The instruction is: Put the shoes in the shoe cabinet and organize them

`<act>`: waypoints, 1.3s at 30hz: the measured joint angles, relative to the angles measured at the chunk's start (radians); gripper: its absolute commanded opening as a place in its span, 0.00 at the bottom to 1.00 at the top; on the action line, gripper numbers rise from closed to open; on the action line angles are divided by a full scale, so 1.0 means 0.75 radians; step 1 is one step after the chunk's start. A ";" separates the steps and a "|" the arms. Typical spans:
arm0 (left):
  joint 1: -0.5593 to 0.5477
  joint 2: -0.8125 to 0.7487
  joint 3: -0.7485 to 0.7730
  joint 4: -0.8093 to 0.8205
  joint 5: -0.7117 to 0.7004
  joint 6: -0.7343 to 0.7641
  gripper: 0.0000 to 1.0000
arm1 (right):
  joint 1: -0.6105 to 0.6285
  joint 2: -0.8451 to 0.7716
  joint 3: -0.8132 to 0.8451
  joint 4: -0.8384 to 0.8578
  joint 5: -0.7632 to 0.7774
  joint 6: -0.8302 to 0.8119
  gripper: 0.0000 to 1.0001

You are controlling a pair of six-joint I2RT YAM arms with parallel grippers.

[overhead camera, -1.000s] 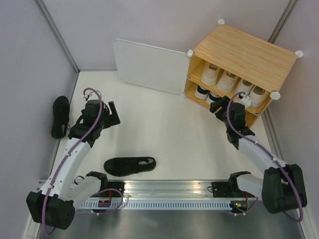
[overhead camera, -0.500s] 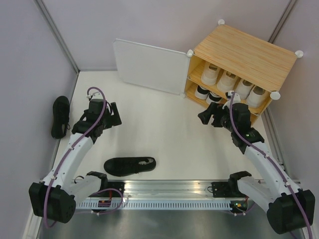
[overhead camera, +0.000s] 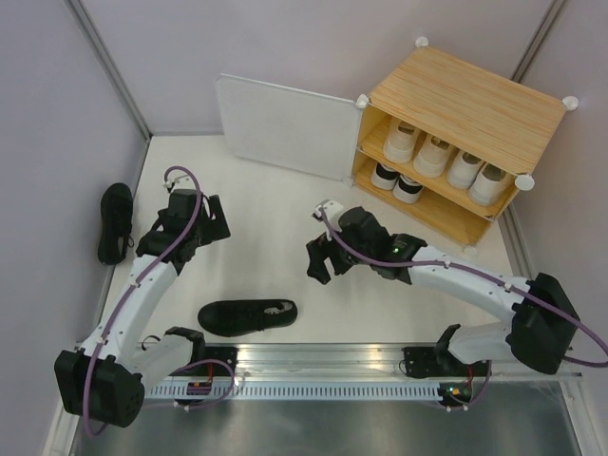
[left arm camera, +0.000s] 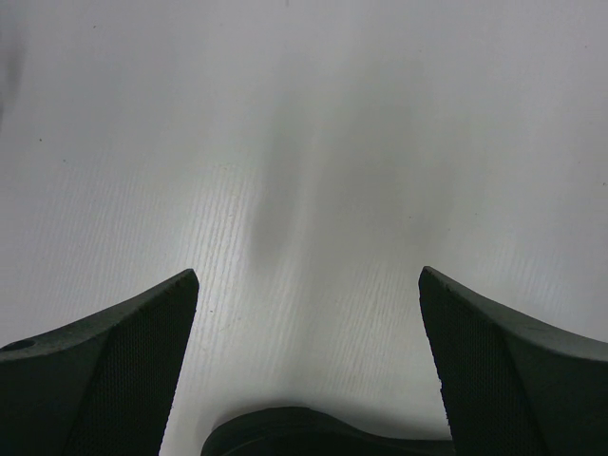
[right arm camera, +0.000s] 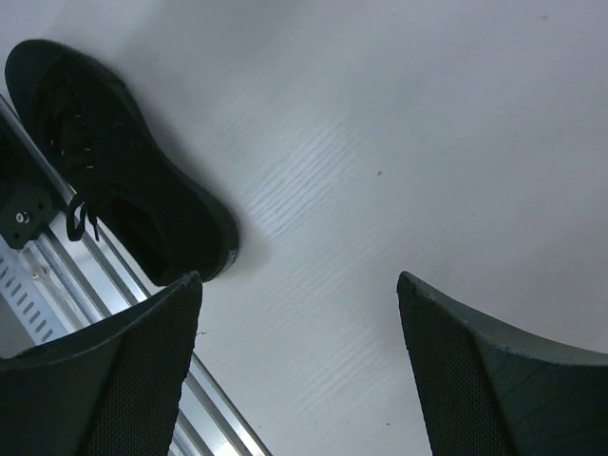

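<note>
The shoe cabinet [overhead camera: 465, 100] stands at the back right, its white door [overhead camera: 283, 126] swung open to the left. Several white shoes [overhead camera: 439, 157] sit on its upper shelf and two more with black trim [overhead camera: 397, 180] on the lower one. One black shoe [overhead camera: 247, 314] lies near the front rail; it also shows in the right wrist view [right arm camera: 119, 161]. The other black shoe [overhead camera: 115, 221] lies at the far left. My right gripper [overhead camera: 320, 259] is open and empty over the table's middle, right of the front black shoe. My left gripper [overhead camera: 215, 218] is open and empty over bare table.
A metal rail [overhead camera: 323, 366] runs along the near edge; it shows in the right wrist view [right arm camera: 85, 285] beside the black shoe. Grey walls close in the left, back and right sides. A dark rounded part [left arm camera: 313, 432] shows low between the left fingers.
My right arm has swung away from the cabinet front, leftward and nearer, to the table's middle, with open jaws. The left arm has barely moved.
</note>
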 measured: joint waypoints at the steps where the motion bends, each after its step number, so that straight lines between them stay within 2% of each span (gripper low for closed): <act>1: 0.000 -0.002 0.000 0.000 0.000 0.000 1.00 | 0.058 0.050 0.034 -0.004 0.012 -0.016 0.86; 7: 0.000 -0.005 0.000 -0.001 0.001 0.001 1.00 | 0.292 0.307 0.220 -0.061 0.075 -0.081 0.81; 12: 0.000 -0.016 0.000 -0.001 0.001 0.001 1.00 | 0.409 0.472 0.350 -0.088 0.097 -0.123 0.73; 13: 0.000 -0.022 0.000 -0.002 0.002 0.001 1.00 | 0.423 0.502 0.367 -0.089 0.097 -0.129 0.68; 17: 0.000 -0.037 0.000 -0.001 0.003 0.001 1.00 | 0.449 0.624 0.431 -0.102 0.099 -0.146 0.61; 27: 0.000 -0.037 0.000 -0.001 0.005 0.001 1.00 | 0.479 0.833 0.477 -0.097 0.014 -0.175 0.52; 30: 0.000 -0.037 0.000 -0.001 0.006 0.001 1.00 | 0.479 0.834 0.478 -0.098 0.005 -0.196 0.43; 31: 0.000 -0.037 0.000 -0.001 0.007 0.001 1.00 | 0.477 0.834 0.478 -0.098 0.003 -0.203 0.35; 34: 0.000 -0.038 0.000 -0.001 0.007 0.001 1.00 | 0.467 0.834 0.480 -0.099 0.002 -0.224 0.22; 36: 0.000 -0.037 0.000 -0.001 0.008 0.001 1.00 | 0.462 0.831 0.479 -0.096 0.003 -0.229 0.20; 39: 0.000 -0.038 0.000 -0.001 0.008 0.001 1.00 | 0.457 0.816 0.451 -0.064 -0.006 -0.214 0.03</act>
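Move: The black shoe lying sideways by the front rail is my right hand's aim, its middle some 21 cm left, 10 cm back and 13 cm below. The rail runs about 8 cm behind the shoe; the other black shoe lies roughly 33 cm left of it and 27 cm farther out. From my left hand the shoe being fetched is about 16 cm back, 11 cm right and 15 cm below. I sweep my right hand left and back some 14 cm, sinking as it goes, then drop mostly straight down onto the shoe's opening near the heel, turning about 25 degrees counter-clockwise while the fingers point more steeply down. There I narrow the open fingers and pinch the far side wall of the collar, one finger inside, one outside. ##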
